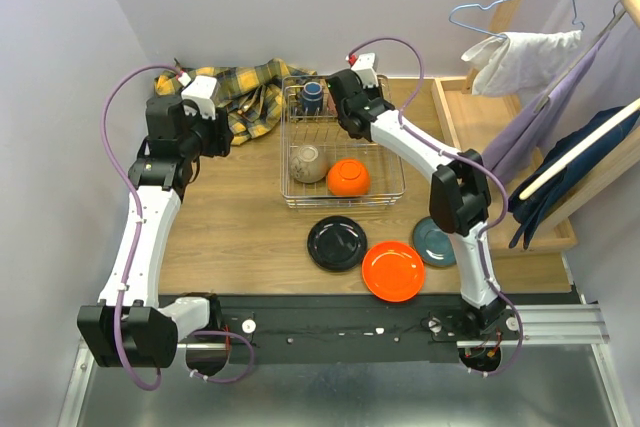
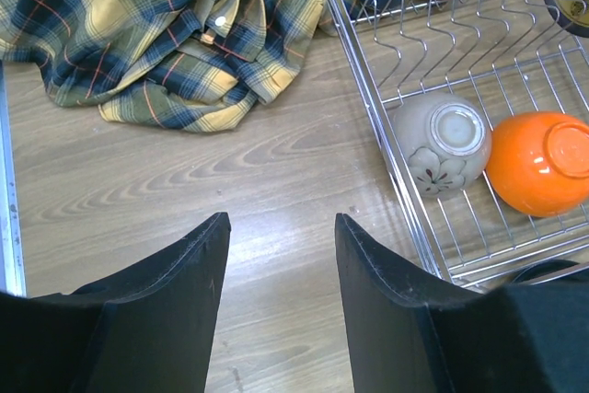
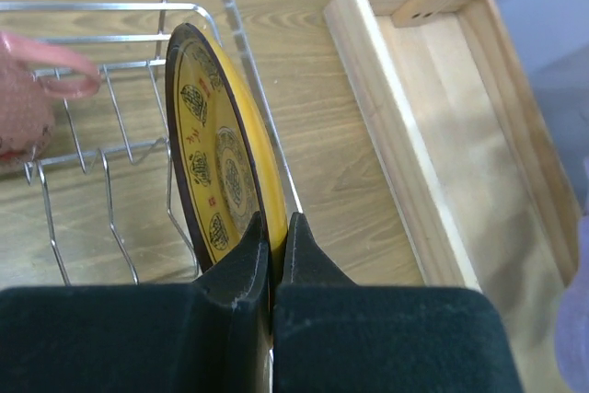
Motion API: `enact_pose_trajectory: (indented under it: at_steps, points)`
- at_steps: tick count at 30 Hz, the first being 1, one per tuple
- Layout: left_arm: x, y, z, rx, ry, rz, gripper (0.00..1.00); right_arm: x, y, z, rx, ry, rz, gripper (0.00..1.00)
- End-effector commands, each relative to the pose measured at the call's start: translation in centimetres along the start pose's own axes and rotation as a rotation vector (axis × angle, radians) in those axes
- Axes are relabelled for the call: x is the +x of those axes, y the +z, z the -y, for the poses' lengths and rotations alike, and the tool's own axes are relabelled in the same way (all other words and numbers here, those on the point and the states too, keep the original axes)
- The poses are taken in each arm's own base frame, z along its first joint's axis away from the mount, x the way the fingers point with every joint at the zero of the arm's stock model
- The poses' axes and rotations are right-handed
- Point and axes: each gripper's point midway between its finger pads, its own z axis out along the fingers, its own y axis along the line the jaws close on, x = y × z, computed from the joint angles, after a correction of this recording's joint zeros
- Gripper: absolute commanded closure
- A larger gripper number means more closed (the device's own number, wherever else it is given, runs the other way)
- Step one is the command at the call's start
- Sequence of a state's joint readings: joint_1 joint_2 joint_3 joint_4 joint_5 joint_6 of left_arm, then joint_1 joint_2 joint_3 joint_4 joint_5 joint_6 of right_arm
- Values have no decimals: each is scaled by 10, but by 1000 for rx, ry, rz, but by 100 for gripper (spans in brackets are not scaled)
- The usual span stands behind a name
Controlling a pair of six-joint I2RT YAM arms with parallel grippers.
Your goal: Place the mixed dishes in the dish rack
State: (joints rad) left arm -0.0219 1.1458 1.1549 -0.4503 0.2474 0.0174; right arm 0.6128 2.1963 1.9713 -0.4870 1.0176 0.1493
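Observation:
The dish rack (image 1: 345,204) holds an upturned beige bowl (image 1: 308,162), an upturned orange bowl (image 1: 348,177) and a blue mug (image 1: 313,97). My right gripper (image 3: 276,225) is shut on the rim of the yellow patterned plate (image 3: 213,158) and holds it on edge among the rack wires (image 3: 248,52) at the rack's far right; in the top view it (image 1: 347,122) is over the back of the rack. A pinkish cup (image 3: 28,98) stands to its left. My left gripper (image 2: 281,227) is open and empty over bare table, left of the rack (image 2: 368,89). The black plate (image 1: 337,243), orange plate (image 1: 393,270) and teal plate (image 1: 433,242) lie in front of the rack.
The yellow plaid cloth (image 1: 240,92) is bunched at the back left, beside the rack. A wooden tray-like frame (image 3: 396,135) stands right of the rack. Clothes hang on a rail (image 1: 560,97) at the far right.

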Motion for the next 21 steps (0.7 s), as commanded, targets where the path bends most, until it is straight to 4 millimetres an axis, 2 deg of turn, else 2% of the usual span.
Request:
enact_pose_trajectory:
  at_steps: [1,3,4,5,7,8,9,10,11,12,13,14,15,16,17,18,20,21]
  points:
    - [8,3,8,36,-15,-11,41,8,5,-8,-58,-12,-37,85]
    - [24,3,12,38,-102,-51,41,8,-1,-14,-121,-5,-59,73]
    - [30,2,17,55,-142,-62,41,4,-5,-13,-139,5,-59,60]
    - [51,4,21,64,-186,-104,41,2,-8,-14,-166,6,-66,53]
    - [58,-4,34,97,-287,-78,41,-8,-15,-7,-182,26,-56,42]
    - [81,-5,47,154,-325,-110,41,-11,-18,-4,-187,26,-55,39]
    - [70,-15,57,204,-331,-31,40,-12,-21,-3,-201,23,-55,37]
    - [73,-19,68,252,-357,-13,40,-17,-25,2,-210,30,-48,33]
    - [94,-23,85,338,-372,-37,40,-27,-34,10,-234,46,-32,32]
    - [85,-30,93,385,-342,34,40,-31,-40,14,-253,52,-24,30]
    - [91,-33,101,418,-342,36,39,-23,-44,15,-273,28,-37,24]
    - [112,-34,116,474,-382,-10,39,-33,-55,27,-303,44,-14,21]
    - [110,-41,129,545,-384,16,39,-31,-64,24,-373,15,-14,19]
    - [120,-43,138,571,-416,-20,39,-13,-66,22,-407,-40,-40,13]
    - [139,-46,156,625,-436,-89,39,-11,-73,25,-440,-63,-38,11]
    - [147,-48,167,659,-424,-113,39,-12,-84,31,-490,-91,-21,11]
    - [167,-47,177,670,-416,-162,39,3,-90,39,-513,-149,-29,9]
    - [172,-42,181,670,-417,-186,38,-3,-99,48,-536,-146,-8,7]
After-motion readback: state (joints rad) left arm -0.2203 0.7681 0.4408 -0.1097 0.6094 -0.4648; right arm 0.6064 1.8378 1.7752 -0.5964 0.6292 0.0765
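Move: The right hand holds the yellow plate by its rim; the plate's middle, over its slot at the rack's right end, lies about 5 cm ahead, 1 cm left and 5 cm below. The pink mug is 12 cm ahead, 12 left; the orange bowl 7 back, 11 left. From the empty left hand the black plate lies some 10 cm back, 27 right and 26 below, with the orange bowl 9 ahead, 30 right and the orange plate 18 back, 42 right. Down another 2 cm goes the right hand with the yellow plate while its fingers spread from nearly shut to almost wide, letting go of the rim; then it backs off and rises about 8 cm from its lowest point, turning some 20 degrees counter-clockwise. The open left hand sinks, then sweeps back, right and down, about 20 cm in all, towards the black plate, rolling its left side down and turning clockwise. ##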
